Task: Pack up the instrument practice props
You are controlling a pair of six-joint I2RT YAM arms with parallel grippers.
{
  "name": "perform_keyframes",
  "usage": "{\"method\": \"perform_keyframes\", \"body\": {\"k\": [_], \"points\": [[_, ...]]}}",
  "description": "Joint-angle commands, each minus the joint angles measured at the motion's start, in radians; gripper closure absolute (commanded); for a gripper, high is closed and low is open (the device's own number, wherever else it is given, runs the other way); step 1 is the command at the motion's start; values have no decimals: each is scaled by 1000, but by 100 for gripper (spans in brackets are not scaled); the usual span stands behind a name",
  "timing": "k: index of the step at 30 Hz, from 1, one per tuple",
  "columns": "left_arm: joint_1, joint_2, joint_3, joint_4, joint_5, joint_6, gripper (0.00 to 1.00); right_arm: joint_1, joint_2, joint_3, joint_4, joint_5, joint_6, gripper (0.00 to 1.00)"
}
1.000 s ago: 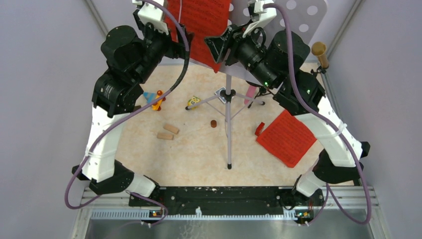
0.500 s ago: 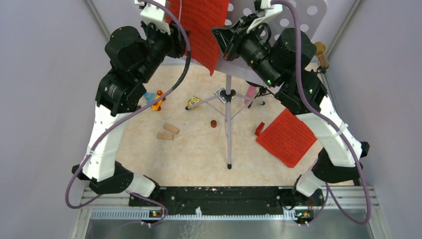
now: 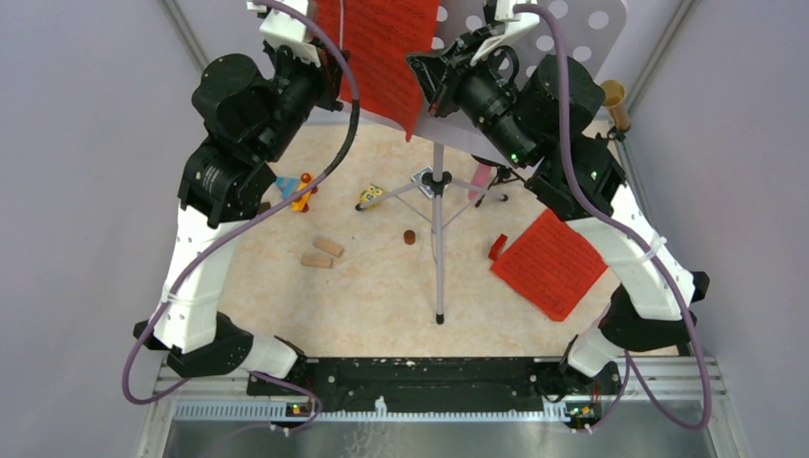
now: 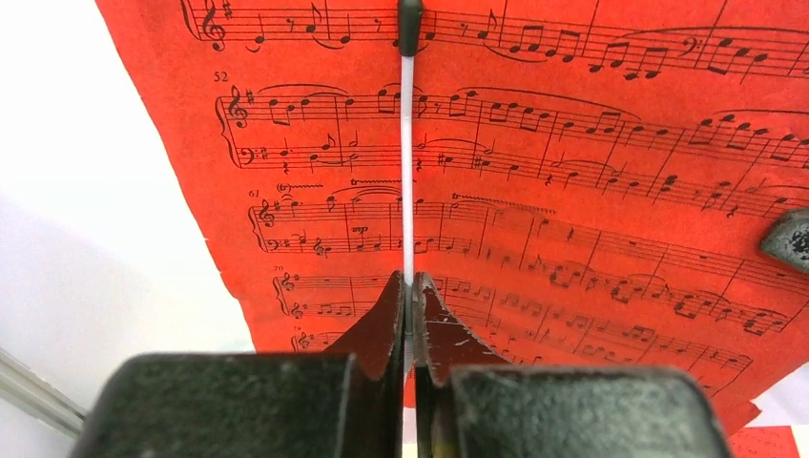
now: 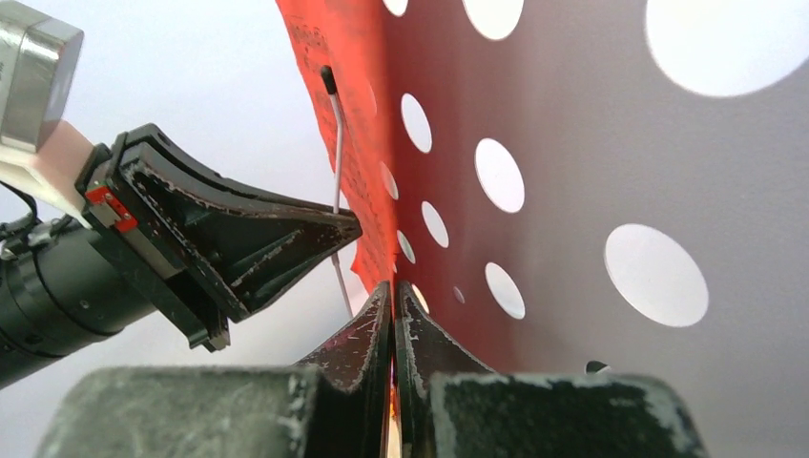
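Note:
The grey hole-punched sheet-music tray [image 3: 582, 29] stands on its silver tripod pole [image 3: 438, 239] at the back. A red sheet-music page [image 3: 382, 48] hangs on it, and a thin wire page holder [image 4: 406, 172] lies across that page [image 4: 572, 191]. My left gripper [image 4: 408, 286] is shut on that wire. My right gripper [image 5: 392, 291] is shut on the right edge of the red page [image 5: 353, 57], against the tray [image 5: 572, 191]. Another red page [image 3: 551, 262] lies on the table at right. The pink microphone [image 3: 481, 179] and gold microphone [image 3: 612, 100] stand behind the right arm.
Small colourful toys [image 3: 303, 191] [image 3: 370, 196], two wooden blocks [image 3: 322, 253] and a small brown cylinder [image 3: 409, 237] lie on the tabletop left of the pole. A red scrap [image 3: 497, 248] lies by the loose page. Grey walls close in both sides.
Both grippers have closed, the left on the wire holder and the right on the page's edge. The right wrist rose slightly toward the tray.

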Motion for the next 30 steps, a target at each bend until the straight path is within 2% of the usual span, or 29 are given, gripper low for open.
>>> {"method": "perform_keyframes", "body": {"k": [1,20,26,30], "points": [[3,-31,-10,61,7,-4,100,4,-52,-22,29,23,-42,100],[4,-141,-162,172,33,15,100,4,-276,-198,76,74,-94,100],[3,-144,-167,169,25,21,100,3,-412,-306,78,68,-61,100],[3,-143,-174,163,21,22,94,3,-532,-419,64,75,2,100]]}}
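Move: The right hand already holds the red music sheet near its lower right corner; the sheet's middle is about 6 cm left, 12 ahead and slightly above. Roughly 10 cm left and 6 ahead is the left clip, pinched in the left hand. The first sheet lies on the table about 31 cm right, nearly level fore-and-aft, some 60 cm below, with the red block 13 cm left of it and slightly farther out. Still pinching the red sheet by its lower right corner, the right hand pulls the sheet out from behind the left clip and across the stand, sweeping about 12 cm right and 6 cm back; it dips slightly, then rises a couple of centimetres, gathering speed. The left hand keeps the clip pinched and eases it back about 1.5 cm, away from the desk. ##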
